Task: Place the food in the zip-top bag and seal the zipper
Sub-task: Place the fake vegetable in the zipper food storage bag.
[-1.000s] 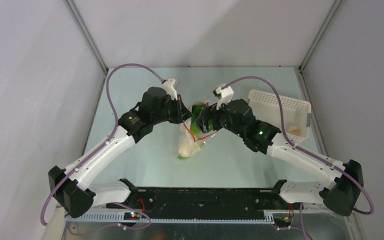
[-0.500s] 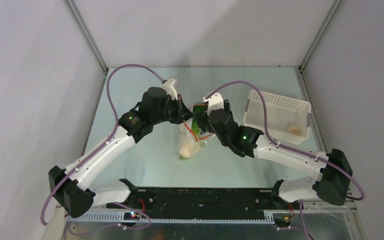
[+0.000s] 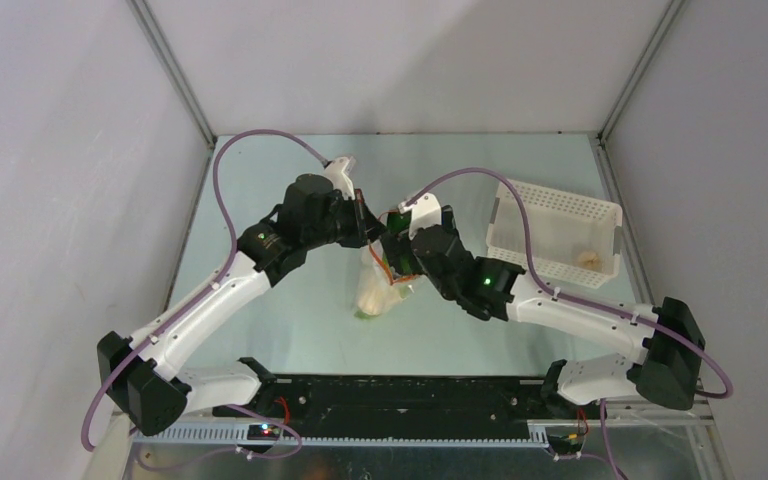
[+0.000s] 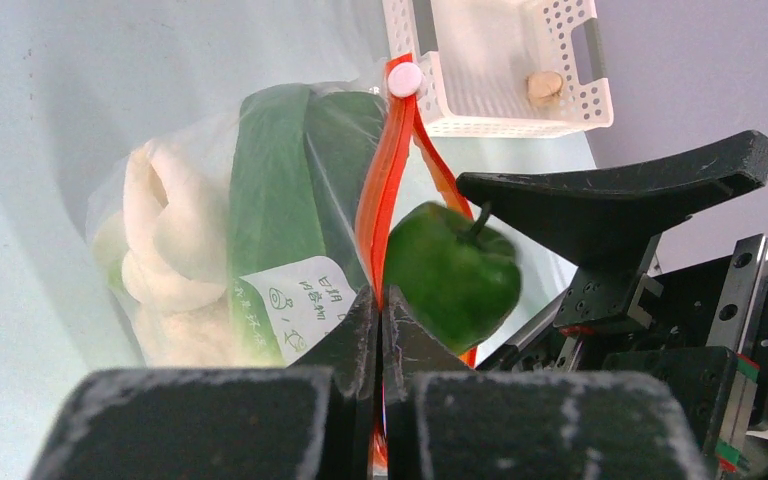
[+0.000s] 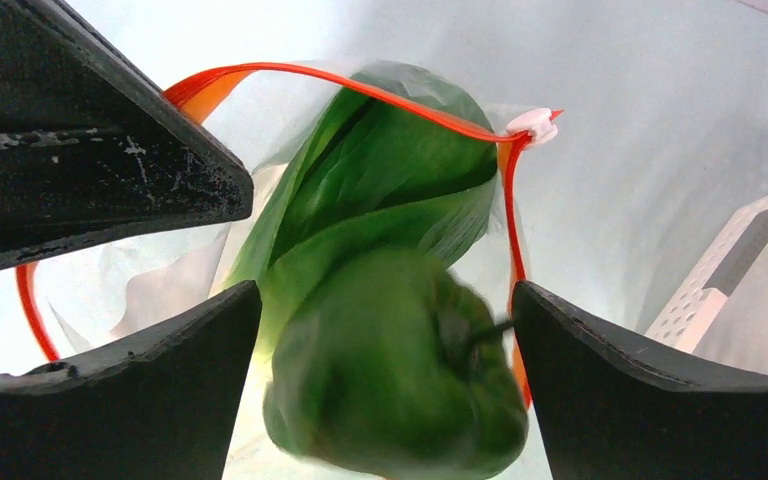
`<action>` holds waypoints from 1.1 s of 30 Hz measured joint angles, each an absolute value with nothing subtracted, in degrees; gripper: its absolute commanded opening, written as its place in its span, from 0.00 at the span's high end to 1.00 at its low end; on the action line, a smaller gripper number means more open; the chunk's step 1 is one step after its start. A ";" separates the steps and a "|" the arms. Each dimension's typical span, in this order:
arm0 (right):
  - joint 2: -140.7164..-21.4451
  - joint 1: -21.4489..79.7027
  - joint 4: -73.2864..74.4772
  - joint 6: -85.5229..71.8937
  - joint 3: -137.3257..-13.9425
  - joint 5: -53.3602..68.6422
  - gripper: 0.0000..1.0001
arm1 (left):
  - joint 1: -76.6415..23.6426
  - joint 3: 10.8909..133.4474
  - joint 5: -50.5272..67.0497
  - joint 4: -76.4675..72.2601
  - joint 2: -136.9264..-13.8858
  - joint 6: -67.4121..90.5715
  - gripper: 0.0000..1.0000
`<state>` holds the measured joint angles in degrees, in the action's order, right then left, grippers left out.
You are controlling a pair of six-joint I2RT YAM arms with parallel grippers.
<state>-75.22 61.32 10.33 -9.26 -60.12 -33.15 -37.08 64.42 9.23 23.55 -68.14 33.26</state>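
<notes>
The clear zip-top bag (image 4: pixel 260 230) hangs by its orange-red zipper (image 4: pixel 385 170), and my left gripper (image 4: pixel 380 300) is shut on that strip. Inside lie cream-white garlic-like food (image 4: pixel 170 250) and a green leafy piece (image 5: pixel 390 180). In the top view the bag (image 3: pixel 380 292) droops below both grippers. My right gripper (image 5: pixel 385 290) stands open right over the bag's wide mouth. A blurred green pepper (image 5: pixel 400 370) sits between its fingers with a gap on each side, inside the zipper loop (image 5: pixel 360 92). The pepper (image 4: pixel 450 275) also shows beside the strip in the left wrist view.
A white perforated basket (image 3: pixel 560 225) stands at the right back with one cream piece (image 3: pixel 588 257) in it. The basket (image 4: pixel 520 60) is well to the right of the bag's white slider (image 4: pixel 405 78). Grey walls enclose the table on three sides.
The right arm has turned and come down a little at the bag's mouth. Its jaws have widened and the pepper has come loose between them. The left arm has not moved.
</notes>
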 measured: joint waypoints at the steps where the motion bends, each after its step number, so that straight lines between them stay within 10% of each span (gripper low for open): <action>1: -75.13 61.34 10.48 -9.41 -60.12 -32.95 0.00 | -37.08 64.42 9.23 23.55 -68.14 33.26 1.00; 33: -63.90 48.69 25.32 -26.81 -59.72 -27.09 0.05 | -36.16 61.71 9.91 21.54 -65.95 33.67 1.00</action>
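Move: The green pepper sits between my right hand's already wide-open fingers, its middle about 1 cm back, 1 cm right and 3 cm below. The bag's mouth is some 2 cm left and 2 cm below, level ahead; the leafy green lies 3 cm left, 2 cm ahead and 6 cm below. The white basket is roughly 31 cm right, 3 cm ahead and 15 cm below. From my left hand, the pepper lies about 7 cm right, 2 cm back, 3 cm down. My right hand eases back barely a centimetre with its fingers staying wide open, then lifts about 5 cm clear of the pepper and swings some 8 cm right, away from the bag's mouth towards the basket side, sinking again on the way while the fingers tip down and turn clockwise. My left hand stays and keeps the bag's rim pinched. ##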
